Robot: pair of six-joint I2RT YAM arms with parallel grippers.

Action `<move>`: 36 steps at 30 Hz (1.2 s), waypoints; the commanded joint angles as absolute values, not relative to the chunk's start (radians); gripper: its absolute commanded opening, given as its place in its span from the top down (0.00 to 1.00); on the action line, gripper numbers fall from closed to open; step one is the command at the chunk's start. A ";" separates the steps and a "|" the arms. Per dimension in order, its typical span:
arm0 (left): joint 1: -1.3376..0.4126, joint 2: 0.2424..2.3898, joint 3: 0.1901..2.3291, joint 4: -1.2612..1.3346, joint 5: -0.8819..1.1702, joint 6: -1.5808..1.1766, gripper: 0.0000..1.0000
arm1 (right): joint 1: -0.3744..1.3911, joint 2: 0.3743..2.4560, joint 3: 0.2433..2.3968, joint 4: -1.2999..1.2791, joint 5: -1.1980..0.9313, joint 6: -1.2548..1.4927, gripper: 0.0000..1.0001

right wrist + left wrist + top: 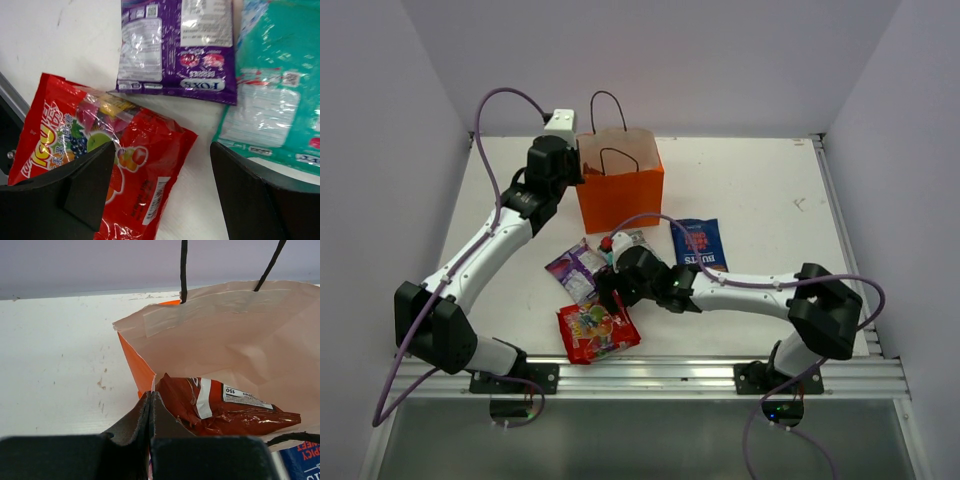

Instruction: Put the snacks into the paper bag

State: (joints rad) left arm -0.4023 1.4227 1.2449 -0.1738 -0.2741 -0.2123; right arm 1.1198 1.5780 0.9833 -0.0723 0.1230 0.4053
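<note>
The orange paper bag stands upright at the back, and my left gripper is shut on the edge at its left corner. The red-orange Doritos bag lies inside the paper bag. My right gripper hangs open over the table. In the right wrist view the right gripper straddles a corner of the red candy bag. The purple pack lies ahead and the teal pack to the right. The dark blue bag lies flat right of the paper bag.
A white block sits on top of my left gripper, just left of the paper bag. A metal rail runs along the near edge, just below the red candy bag. Another rail borders the table's right side.
</note>
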 commanded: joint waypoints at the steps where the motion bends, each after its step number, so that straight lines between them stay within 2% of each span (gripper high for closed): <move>1: -0.407 1.399 1.227 -0.155 -0.288 -0.184 1.00 | 1.147 1.632 0.994 -0.014 0.098 0.454 0.20; 10: -0.407 1.396 1.227 -0.155 -0.295 -0.179 1.00 | 1.172 1.641 0.996 -0.097 0.170 0.449 0.20; 12: -0.407 1.396 1.227 -0.155 -0.296 -0.181 1.00 | 1.173 1.637 0.973 -0.103 0.182 0.449 0.23; 13: -0.407 1.396 1.227 -0.153 -0.296 -0.181 1.00 | 1.173 1.638 0.968 -0.104 0.184 0.449 0.27; 14: -0.407 1.396 1.227 -0.153 -0.296 -0.181 1.00 | 1.172 1.643 0.962 -0.109 0.183 0.451 0.37; 16: -0.407 1.394 1.227 -0.155 -0.296 -0.179 1.00 | 1.172 1.664 0.954 -0.106 0.167 0.460 0.44; 17: -0.407 1.394 1.227 -0.153 -0.296 -0.179 1.00 | 1.172 1.670 0.947 -0.092 0.161 0.463 0.55; 19: -0.407 1.391 1.227 -0.156 -0.298 -0.179 1.00 | 1.173 1.689 0.945 -0.084 0.153 0.469 0.69; 20: -0.407 1.390 1.227 -0.156 -0.299 -0.179 1.00 | 1.173 1.692 0.945 -0.083 0.152 0.469 0.85; 22: -0.407 1.387 1.226 -0.156 -0.299 -0.179 1.00 | 1.173 1.689 0.946 -0.089 0.155 0.468 0.98; 23: -0.407 1.385 1.224 -0.156 -0.299 -0.178 1.00 | 1.173 1.681 0.950 -0.097 0.169 0.466 1.00; 28: -0.407 1.384 1.223 -0.155 -0.299 -0.179 1.00 | 1.173 1.591 0.963 -0.187 0.251 0.434 1.00; 36: -0.407 1.382 1.218 -0.152 -0.296 -0.178 1.00 | 1.172 1.307 1.144 -0.428 0.573 0.330 1.00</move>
State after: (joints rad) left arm -0.4026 1.4075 1.2301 -0.1730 -0.2844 -0.1974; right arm 1.1774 1.4559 1.0142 -0.3523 0.3519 0.3985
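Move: The red snack packet's middle lies about 6 cm back, 3 cm left and 5 cm below the right hand, its nearest corner reaching up under the open fingers. Beyond it lie the purple packet, some 6 cm ahead and 5 cm left of the right hand, and the teal packet, 8 cm ahead and 6 cm right. From the left hand, still pinching the paper bag's rim, the red packet lies about 23 cm back, 3 cm right and 21 cm down. Down about 4 cm and a little back, the right hand settles onto the red packet's forward right corner area, fingers wide, then shuts them fully and pinches the foil. It then climbs about 6 cm while swinging as far to the right and slightly forward, away from the purple packet, speeding up as it goes and keeping its hold. ##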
